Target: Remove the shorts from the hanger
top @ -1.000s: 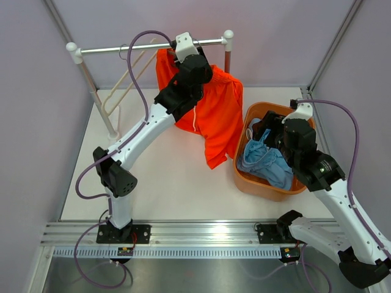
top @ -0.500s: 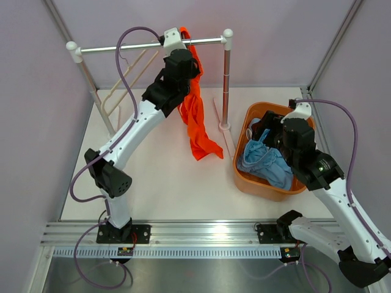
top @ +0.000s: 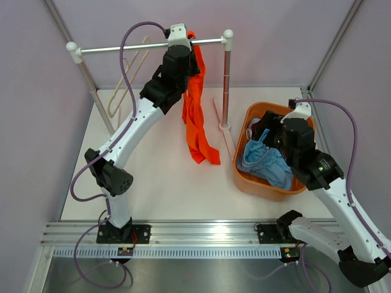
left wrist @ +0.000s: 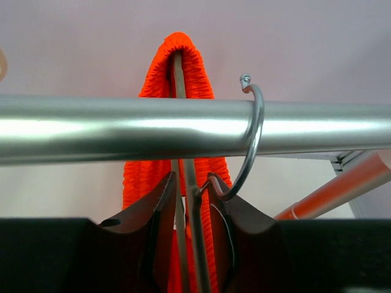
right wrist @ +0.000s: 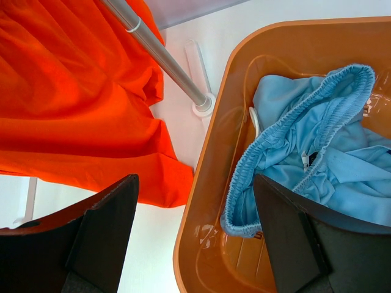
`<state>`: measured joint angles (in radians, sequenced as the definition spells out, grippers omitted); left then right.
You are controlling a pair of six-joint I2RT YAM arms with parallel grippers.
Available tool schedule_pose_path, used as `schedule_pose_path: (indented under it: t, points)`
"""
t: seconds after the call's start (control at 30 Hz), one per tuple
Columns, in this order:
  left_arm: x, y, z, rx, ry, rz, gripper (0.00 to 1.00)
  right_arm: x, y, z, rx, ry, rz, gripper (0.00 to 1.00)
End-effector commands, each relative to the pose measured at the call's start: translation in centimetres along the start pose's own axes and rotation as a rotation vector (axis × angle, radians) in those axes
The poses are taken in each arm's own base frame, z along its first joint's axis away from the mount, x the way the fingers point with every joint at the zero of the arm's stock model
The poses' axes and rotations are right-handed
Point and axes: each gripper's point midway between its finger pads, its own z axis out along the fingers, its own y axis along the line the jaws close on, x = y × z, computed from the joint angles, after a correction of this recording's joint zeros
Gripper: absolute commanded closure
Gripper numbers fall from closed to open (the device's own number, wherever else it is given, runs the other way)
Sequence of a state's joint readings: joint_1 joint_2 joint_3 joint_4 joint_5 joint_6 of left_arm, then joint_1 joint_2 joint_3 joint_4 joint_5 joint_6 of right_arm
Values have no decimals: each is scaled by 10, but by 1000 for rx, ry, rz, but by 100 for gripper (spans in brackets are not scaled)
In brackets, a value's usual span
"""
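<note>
The bright orange shorts (top: 195,116) hang edge-on from a wire hanger (left wrist: 253,131) hooked over the metal rail (top: 122,47). My left gripper (top: 186,46) is up at the rail, slightly open around the hanger's neck wires (left wrist: 190,201) just under the hook. In the left wrist view the orange waistband (left wrist: 177,67) rises behind the rail (left wrist: 91,128). The light blue shorts (top: 267,162) lie in the orange basket (top: 247,183). My right gripper (top: 269,131) hovers over the basket, open and empty (right wrist: 195,238), above the basket's rim (right wrist: 201,201) beside the blue shorts (right wrist: 317,140).
One bare wooden hanger hangs toward the rail's left end. The rack's right post (top: 226,79) stands on a foot (top: 225,126) between the orange shorts and the basket; the post also shows in the right wrist view (right wrist: 159,52). Walls enclose the table on three sides.
My left gripper has turned the hanger on the rail, so the orange shorts went from spread wide to hanging narrow and edge-on. The right arm has not moved.
</note>
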<state>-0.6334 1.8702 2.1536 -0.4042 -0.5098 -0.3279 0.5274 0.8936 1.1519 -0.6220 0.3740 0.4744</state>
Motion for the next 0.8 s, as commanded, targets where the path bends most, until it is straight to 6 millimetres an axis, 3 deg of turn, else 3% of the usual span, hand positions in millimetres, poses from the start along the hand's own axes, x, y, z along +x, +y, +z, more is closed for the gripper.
schedule_pose_path:
  t: [0.0,0.23,0.37,0.4,0.7,0.77]
  points:
    - [-16,-4,3,37,-30,21,68,-13,7,-1,-23,-33,15,16]
    - [-6,2,12,44,2,27,73,-10,6,1,-17,-28,12,16]
    - [-6,-1,13,64,2,35,100,-10,6,2,-15,-29,12,16]
    - [-8,-3,11,77,-1,34,100,-10,6,3,-15,-29,11,15]
    - [-67,-11,-25,160,-75,87,100,-11,4,3,-7,-36,3,16]
    - [-70,-12,-31,176,-71,97,100,-12,4,4,-6,-42,3,15]
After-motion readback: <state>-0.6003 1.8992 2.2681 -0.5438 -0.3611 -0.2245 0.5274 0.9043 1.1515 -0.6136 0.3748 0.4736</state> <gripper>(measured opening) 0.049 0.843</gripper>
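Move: The neck of the orange shorts' hanger sits between the left hand's half-open fingers, about 1 cm farther ahead and 1 cm lower. The rod crosses roughly 1 cm ahead and 4 cm above the hand; the orange shorts hang straight below, their middle some 20 cm down. The rod's right post stands about 13 cm to the right, with its top 4 cm higher and 1 cm ahead. From the idle right hand, the neck is around 20 cm ahead, 26 cm left and 10 cm above. The left hand eases about 1 cm forward and 1 cm down under the rod, then its fingers shut on the hanger's neck just below the hook, pinching it. Holding on, it draws back about 1.5 cm towards the base and, at the very end, rises about 1 cm, while the wrist rolls its left side up and swings clockwise, each by some 5 to 10 degrees. ##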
